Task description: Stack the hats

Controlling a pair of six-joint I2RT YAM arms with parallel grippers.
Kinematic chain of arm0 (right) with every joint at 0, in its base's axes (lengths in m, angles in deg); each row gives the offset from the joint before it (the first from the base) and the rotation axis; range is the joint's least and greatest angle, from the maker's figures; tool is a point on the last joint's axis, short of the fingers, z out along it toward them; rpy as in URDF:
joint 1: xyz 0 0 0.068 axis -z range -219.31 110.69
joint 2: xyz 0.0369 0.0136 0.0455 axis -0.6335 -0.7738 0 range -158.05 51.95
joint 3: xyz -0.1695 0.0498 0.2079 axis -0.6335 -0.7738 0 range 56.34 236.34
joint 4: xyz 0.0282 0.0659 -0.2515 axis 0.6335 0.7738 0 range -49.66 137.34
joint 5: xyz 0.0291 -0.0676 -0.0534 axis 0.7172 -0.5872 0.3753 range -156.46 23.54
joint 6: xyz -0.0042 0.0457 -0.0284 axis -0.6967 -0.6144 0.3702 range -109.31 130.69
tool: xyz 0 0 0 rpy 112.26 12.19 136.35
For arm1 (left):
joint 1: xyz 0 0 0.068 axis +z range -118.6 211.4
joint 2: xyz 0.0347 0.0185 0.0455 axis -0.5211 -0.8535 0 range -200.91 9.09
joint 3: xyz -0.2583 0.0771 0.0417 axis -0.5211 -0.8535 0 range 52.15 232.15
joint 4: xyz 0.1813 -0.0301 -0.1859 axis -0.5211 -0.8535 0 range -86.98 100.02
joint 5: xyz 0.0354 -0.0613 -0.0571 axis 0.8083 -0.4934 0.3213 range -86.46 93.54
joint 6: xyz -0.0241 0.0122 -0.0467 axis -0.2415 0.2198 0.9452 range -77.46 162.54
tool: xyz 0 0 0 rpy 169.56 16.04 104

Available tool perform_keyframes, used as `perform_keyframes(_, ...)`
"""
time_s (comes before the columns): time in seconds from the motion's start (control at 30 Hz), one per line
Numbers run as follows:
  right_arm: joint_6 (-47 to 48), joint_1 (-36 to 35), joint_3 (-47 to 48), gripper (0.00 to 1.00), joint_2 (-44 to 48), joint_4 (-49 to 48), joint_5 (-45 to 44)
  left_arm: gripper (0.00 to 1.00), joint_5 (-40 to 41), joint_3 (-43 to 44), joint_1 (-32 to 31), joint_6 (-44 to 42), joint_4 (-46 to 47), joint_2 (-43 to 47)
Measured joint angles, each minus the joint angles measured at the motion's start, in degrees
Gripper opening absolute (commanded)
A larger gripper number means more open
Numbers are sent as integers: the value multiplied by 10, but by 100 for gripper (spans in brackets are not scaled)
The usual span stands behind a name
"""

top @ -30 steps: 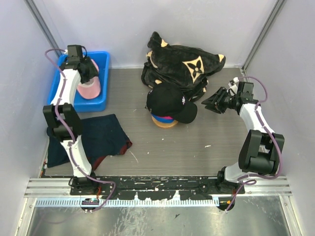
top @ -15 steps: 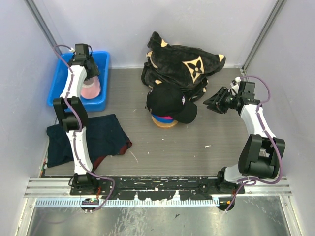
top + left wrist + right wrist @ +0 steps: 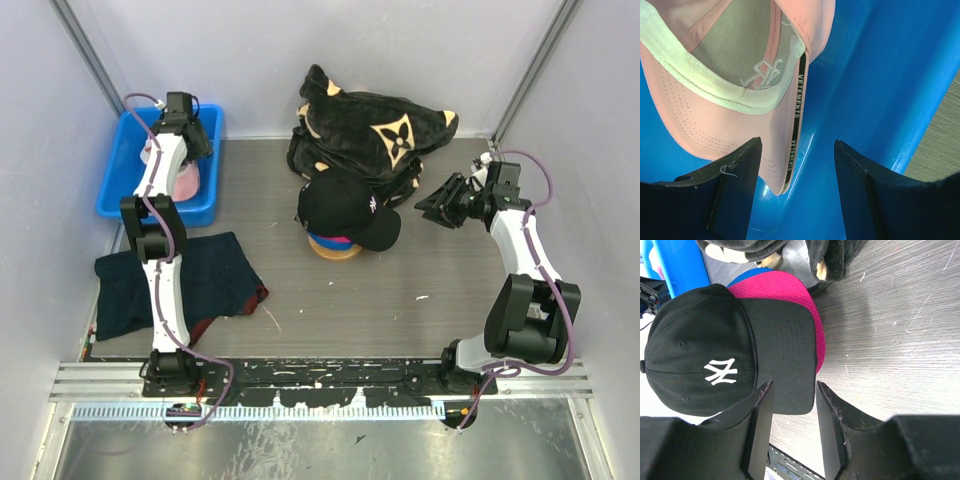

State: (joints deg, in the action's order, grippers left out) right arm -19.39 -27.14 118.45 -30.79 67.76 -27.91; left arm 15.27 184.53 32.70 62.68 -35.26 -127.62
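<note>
A black cap with a white logo (image 3: 345, 205) tops a stack over a magenta cap (image 3: 340, 241) and a blue cap (image 3: 318, 240) at the table's middle. The right wrist view shows the black cap (image 3: 705, 355), the magenta brim (image 3: 790, 287) and a blue edge (image 3: 752, 274). My right gripper (image 3: 432, 210) is open and empty, to the right of the stack, its jaws (image 3: 794, 390) short of the black brim, not touching it. A light pink cap (image 3: 185, 180) lies upside down in the blue bin (image 3: 120, 190). My left gripper (image 3: 193, 140) hangs open in the bin, its jaws (image 3: 797, 150) just by the pink cap's brim (image 3: 715, 75).
A big black plush bundle with tan flower marks (image 3: 370, 125) lies behind the stack. A dark navy cloth (image 3: 190, 280) lies flat at the front left. A tan disc (image 3: 335, 254) is under the stack. The bin's blue wall (image 3: 880, 75) is close beside the left fingers. Enclosure walls stand on three sides.
My left arm has swung toward the back right of the bin, over the pink cap. My right gripper has drawn slightly back and to the right. The stack has not moved.
</note>
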Motion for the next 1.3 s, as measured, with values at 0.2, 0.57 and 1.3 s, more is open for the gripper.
perform_keyframes(0.2, 4, 0, 14, 45, 0, 6, -2, 69, 20, 15, -2, -5, -4, -18)
perform_keyframes(0.57, 16, 0, 42, 45, -3, 28, -16, 2, 38, 21, 7, -13, -14, -45)
perform_keyframes(1.3, -124, -18, 108, 45, 45, -86, 48, 1, -225, -6, 27, 176, 53, 238)
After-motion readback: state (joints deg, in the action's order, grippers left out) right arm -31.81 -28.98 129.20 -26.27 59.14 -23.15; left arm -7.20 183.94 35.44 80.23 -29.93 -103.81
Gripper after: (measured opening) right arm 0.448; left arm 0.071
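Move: The pink hat lies upside down in the blue box, its middle about 7 cm left of the left hand, 2 cm ahead and 4 cm below. The box's right wall stands roughly 3 cm to that hand's right and 2 cm back; the dark cloth is some 27 cm back and 5 cm left. From the right hand the pink hat is about 62 cm left, 24 cm ahead and 9 cm lower. Left hand dips 3 cm, pinches the pink hat's edge, rises nearly 30; right hand rises 13, empty. ##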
